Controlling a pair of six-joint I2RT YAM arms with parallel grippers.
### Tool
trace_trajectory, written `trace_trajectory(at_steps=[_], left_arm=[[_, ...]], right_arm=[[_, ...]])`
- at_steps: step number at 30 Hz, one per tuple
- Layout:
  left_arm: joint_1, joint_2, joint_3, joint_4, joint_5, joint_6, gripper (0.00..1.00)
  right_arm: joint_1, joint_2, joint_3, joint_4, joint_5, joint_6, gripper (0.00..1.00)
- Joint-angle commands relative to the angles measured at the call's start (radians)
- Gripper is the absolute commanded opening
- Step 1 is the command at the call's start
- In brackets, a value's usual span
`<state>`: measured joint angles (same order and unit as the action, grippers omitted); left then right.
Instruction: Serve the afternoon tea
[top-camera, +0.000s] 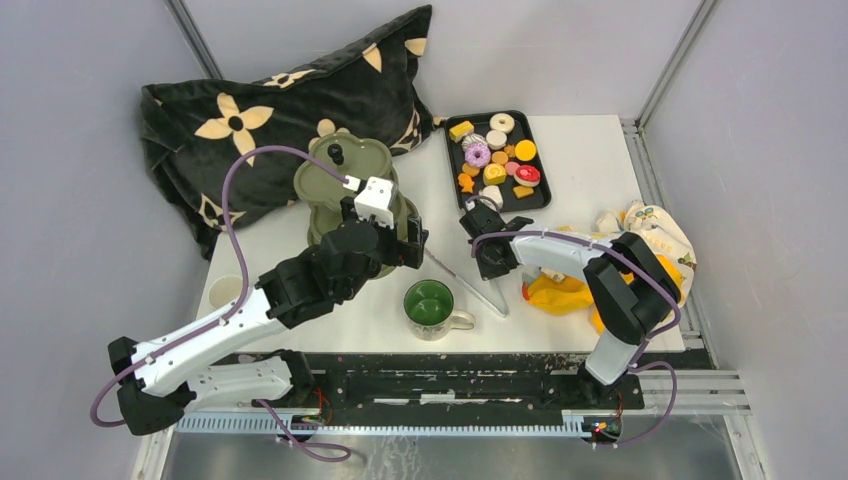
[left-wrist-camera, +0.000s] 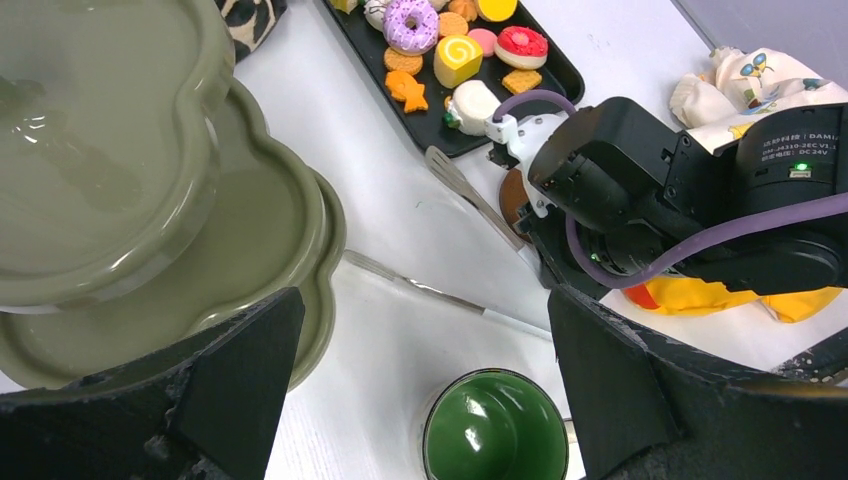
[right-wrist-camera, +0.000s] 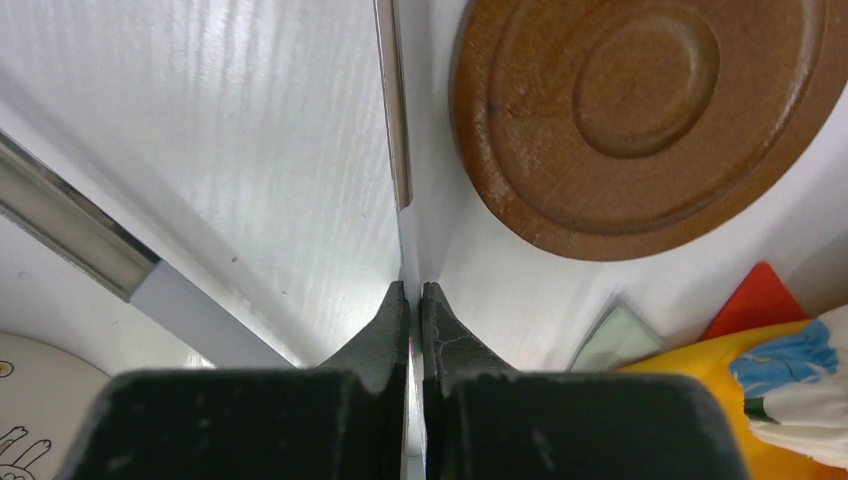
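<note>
The toy pastries lie on a black tray at the back of the table. In the left wrist view the pastries are at the top. The olive three-tier stand with its black knob is left of centre. The green-lined mug stands near the front. My left gripper is open beside the stand, above the mug. My right gripper is shut on one thin arm of the metal tongs, next to a brown saucer.
The tongs lie in a V between mug and tray. A yellow cloth and patterned fabric are bunched at the right edge. A black flowered cushion fills the back left. A pale round disc sits at the table's left edge.
</note>
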<state>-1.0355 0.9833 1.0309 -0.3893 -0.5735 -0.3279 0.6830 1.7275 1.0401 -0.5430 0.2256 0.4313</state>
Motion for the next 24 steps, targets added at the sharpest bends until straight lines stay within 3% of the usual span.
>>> trace_trajectory(at_steps=[1, 9, 11, 13, 15, 18, 20, 24], left_arm=[[-0.003, -0.011, 0.010, 0.062, -0.006, 0.038, 0.99], [-0.002, -0.025, 0.005, 0.053, 0.011, 0.043, 0.99], [-0.003, -0.026, 0.006, 0.053, 0.012, 0.044, 0.99], [-0.002, -0.025, 0.010, 0.052, 0.016, 0.044, 0.99], [-0.001, -0.023, 0.011, 0.057, 0.022, 0.041, 0.99], [-0.002, -0.014, 0.011, 0.064, 0.035, 0.040, 0.99], [-0.002, -0.006, 0.015, 0.064, 0.044, 0.041, 0.99], [-0.002, 0.006, 0.024, 0.062, 0.049, 0.041, 0.99]], right_arm=[[-0.015, -0.050, -0.020, -0.010, 0.089, 0.117, 0.01], [-0.014, -0.071, -0.049, -0.020, 0.121, 0.100, 0.04], [-0.015, -0.105, -0.064, -0.006, 0.089, 0.098, 0.15], [-0.014, -0.150, -0.075, 0.011, 0.060, 0.094, 0.32], [-0.014, -0.193, -0.087, 0.033, 0.031, 0.085, 0.59], [-0.015, -0.236, -0.108, 0.075, -0.017, 0.055, 0.88], [-0.014, -0.248, -0.124, 0.101, -0.052, 0.026, 0.98], [-0.014, -0.239, -0.142, 0.121, -0.106, -0.011, 0.99]])
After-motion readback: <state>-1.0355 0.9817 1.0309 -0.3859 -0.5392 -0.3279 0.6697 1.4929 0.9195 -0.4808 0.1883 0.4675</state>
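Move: My right hand already pinches the fork by its handle almost at table height, the fork's middle about 2 cm ahead. The brown coaster lies roughly 5 cm ahead and 6 cm to the right; the second fork's middle is some 4 cm left and 2 cm back. The green mug stands about 11 cm left and 8 cm back. From my left hand, the held fork is roughly 14 cm right, 6 cm ahead and 28 cm below. I slide the fork low along the table to the right, towards the coaster's left edge, about 2 cm with a slight pull back and a small clockwise turn. Then I open my right fingers wide, let go of the handle, and rise some 4 cm straight off it, drifting back left while the hand's left side tips up a little. ##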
